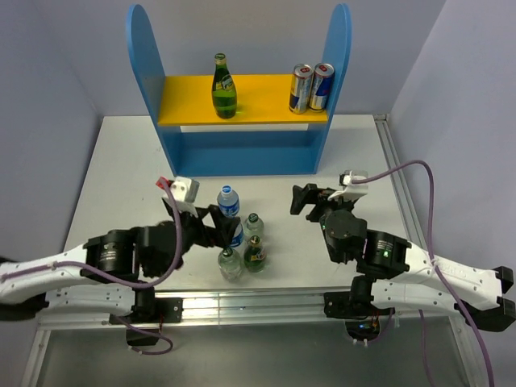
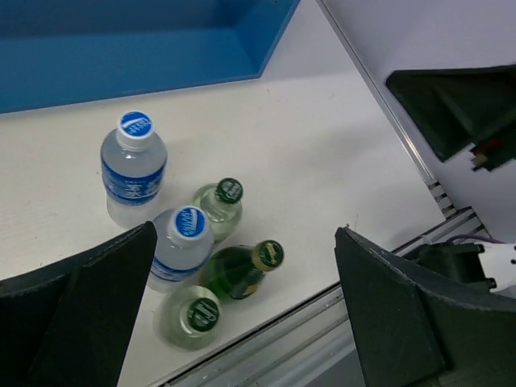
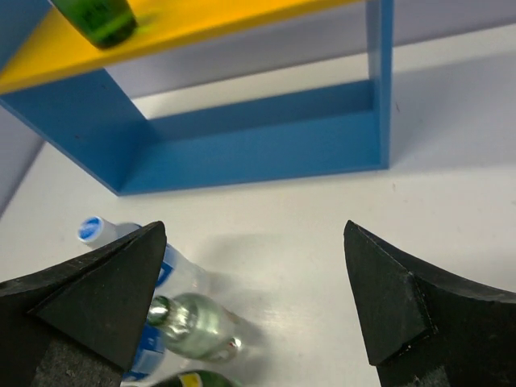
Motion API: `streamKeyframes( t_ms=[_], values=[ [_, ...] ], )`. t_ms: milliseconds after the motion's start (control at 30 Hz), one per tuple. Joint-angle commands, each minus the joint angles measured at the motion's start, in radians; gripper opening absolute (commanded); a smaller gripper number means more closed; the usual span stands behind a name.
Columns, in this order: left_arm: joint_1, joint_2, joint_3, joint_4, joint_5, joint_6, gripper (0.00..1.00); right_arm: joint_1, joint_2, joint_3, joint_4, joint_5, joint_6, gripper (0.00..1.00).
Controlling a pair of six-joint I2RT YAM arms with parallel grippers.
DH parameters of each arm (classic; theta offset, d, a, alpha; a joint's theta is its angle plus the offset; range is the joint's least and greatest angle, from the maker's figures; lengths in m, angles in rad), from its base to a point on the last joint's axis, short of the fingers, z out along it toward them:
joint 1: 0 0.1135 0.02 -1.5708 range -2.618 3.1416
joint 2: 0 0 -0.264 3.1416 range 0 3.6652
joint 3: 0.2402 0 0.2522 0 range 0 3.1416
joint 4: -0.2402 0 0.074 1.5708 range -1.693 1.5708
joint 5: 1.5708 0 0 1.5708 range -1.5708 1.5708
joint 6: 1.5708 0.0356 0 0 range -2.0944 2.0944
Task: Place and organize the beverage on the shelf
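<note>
The shelf (image 1: 239,149) stands at the back of the table, and its yellow upper board (image 1: 185,101) carries a green bottle (image 1: 224,87) and two cans (image 1: 310,88). On the table, two water bottles (image 1: 229,201), two clear green-capped bottles (image 1: 253,226) and a dark green bottle (image 1: 255,254) stand in a cluster. My left gripper (image 1: 219,227) is open at the cluster's left side; in the left wrist view its gap (image 2: 244,234) frames the dark green bottle (image 2: 238,270). My right gripper (image 1: 302,200) hangs open to the right of the cluster with nothing between its fingers (image 3: 113,282).
The white table (image 1: 121,177) ends in a metal rail (image 1: 258,302) at the front edge. Grey walls close in on the left, back and right. The shelf's lower tier (image 3: 258,161) holds nothing that I can see.
</note>
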Motion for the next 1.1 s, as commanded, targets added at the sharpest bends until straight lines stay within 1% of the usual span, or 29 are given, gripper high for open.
streamKeyframes(
  t_ms=[0, 33, 67, 100, 133, 167, 200, 300, 333, 367, 400, 433, 467, 500, 600, 767, 833, 933, 1033, 1067],
  values=[
    [-0.218, 0.141, 0.118, -0.166, -0.347, -0.24, 0.99, 0.004, -0.055, -0.031, -0.1, 0.048, 0.076, 0.98],
    [-0.27, 0.19, 0.151, -0.296, -0.425, -0.305, 0.99, 0.004, -0.063, -0.04, -0.117, 0.06, 0.095, 0.98],
    [-0.339, 0.283, 0.183, -0.375, -0.447, -0.44, 0.99, 0.004, -0.072, -0.045, -0.137, 0.063, 0.105, 0.98],
    [-0.359, 0.325, 0.212, -0.436, -0.463, -0.507, 0.99, 0.004, -0.081, -0.048, -0.166, 0.068, 0.115, 0.98],
    [-0.375, 0.363, 0.257, -0.542, -0.48, -0.57, 0.99, 0.006, -0.106, -0.055, -0.179, 0.072, 0.128, 0.98],
    [-0.388, 0.426, 0.266, -0.567, -0.484, -0.645, 0.99, 0.006, -0.121, -0.062, -0.191, 0.074, 0.135, 0.98],
    [-0.389, 0.449, 0.271, -0.589, -0.488, -0.679, 0.99, 0.006, -0.15, -0.066, -0.211, 0.078, 0.139, 0.98],
    [-0.387, 0.5, 0.225, -0.581, -0.485, -0.736, 0.99, 0.006, -0.216, -0.098, -0.252, 0.083, 0.159, 0.98],
    [-0.386, 0.502, 0.203, -0.558, -0.479, -0.736, 0.99, 0.006, -0.233, -0.105, -0.262, 0.081, 0.167, 0.98],
    [-0.37, 0.492, 0.176, -0.458, -0.446, -0.697, 0.99, 0.006, -0.245, -0.108, -0.274, 0.083, 0.173, 0.98],
    [-0.358, 0.483, 0.104, -0.392, -0.427, -0.654, 0.99, 0.004, -0.273, -0.115, -0.303, 0.083, 0.184, 0.98],
    [-0.341, 0.474, 0.066, -0.33, -0.401, -0.615, 0.99, 0.006, -0.285, -0.118, -0.318, 0.083, 0.213, 0.98],
    [-0.314, 0.459, 0.029, -0.205, -0.372, -0.553, 0.99, 0.006, -0.296, -0.121, -0.328, 0.075, 0.222, 0.98],
    [-0.304, 0.456, -0.026, -0.167, -0.363, -0.535, 0.99, 0.007, -0.311, -0.135, -0.314, 0.071, 0.21, 0.98],
    [-0.287, 0.468, -0.067, -0.08, -0.353, -0.494, 0.99, 0.01, -0.311, -0.143, -0.323, 0.077, 0.225, 0.98],
    [-0.269, 0.506, -0.074, -0.028, -0.362, -0.457, 0.99, 0.01, -0.266, -0.132, -0.354, 0.089, 0.259, 0.98],
    [-0.263, 0.502, -0.087, 0.037, -0.356, -0.427, 0.99, 0.01, -0.262, -0.132, -0.355, 0.095, 0.259, 0.98],
    [-0.252, 0.492, -0.094, 0.071, -0.356, -0.391, 0.99, 0.01, -0.264, -0.131, -0.348, 0.097, 0.25, 0.98],
    [-0.247, 0.506, -0.056, 0.008, -0.368, -0.437, 0.99, 0.012, -0.268, -0.138, -0.335, 0.094, 0.237, 0.98],
    [-0.247, 0.517, -0.041, -0.054, -0.381, -0.455, 0.99, 0.01, -0.27, -0.14, -0.331, 0.092, 0.234, 0.98]
  ],
)
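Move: The green bottle stands about 10 cm to the right of my open left hand, 2 cm back and roughly 25 cm below. Around it, the front clear bottle is some 6 cm to its left and 2 cm nearer me. The rear clear bottle is 7 cm straight beyond it, and the nearer blue-label bottle is 6 cm beyond and 6 cm left. From my right hand, the green bottle lies about 16 cm left, 8 cm back and 24 cm down. I sink my left hand some 14 cm towards the green bottle, swinging back and right as I start, then easing forward a few centimetres; it ends about 7 cm farther right, its left side rolled up some 15 degrees and turned slightly counter-clockwise, fingers wide open above the bottle cluster. My empty right hand shifts about 7 cm right and 6 cm down, still open. ##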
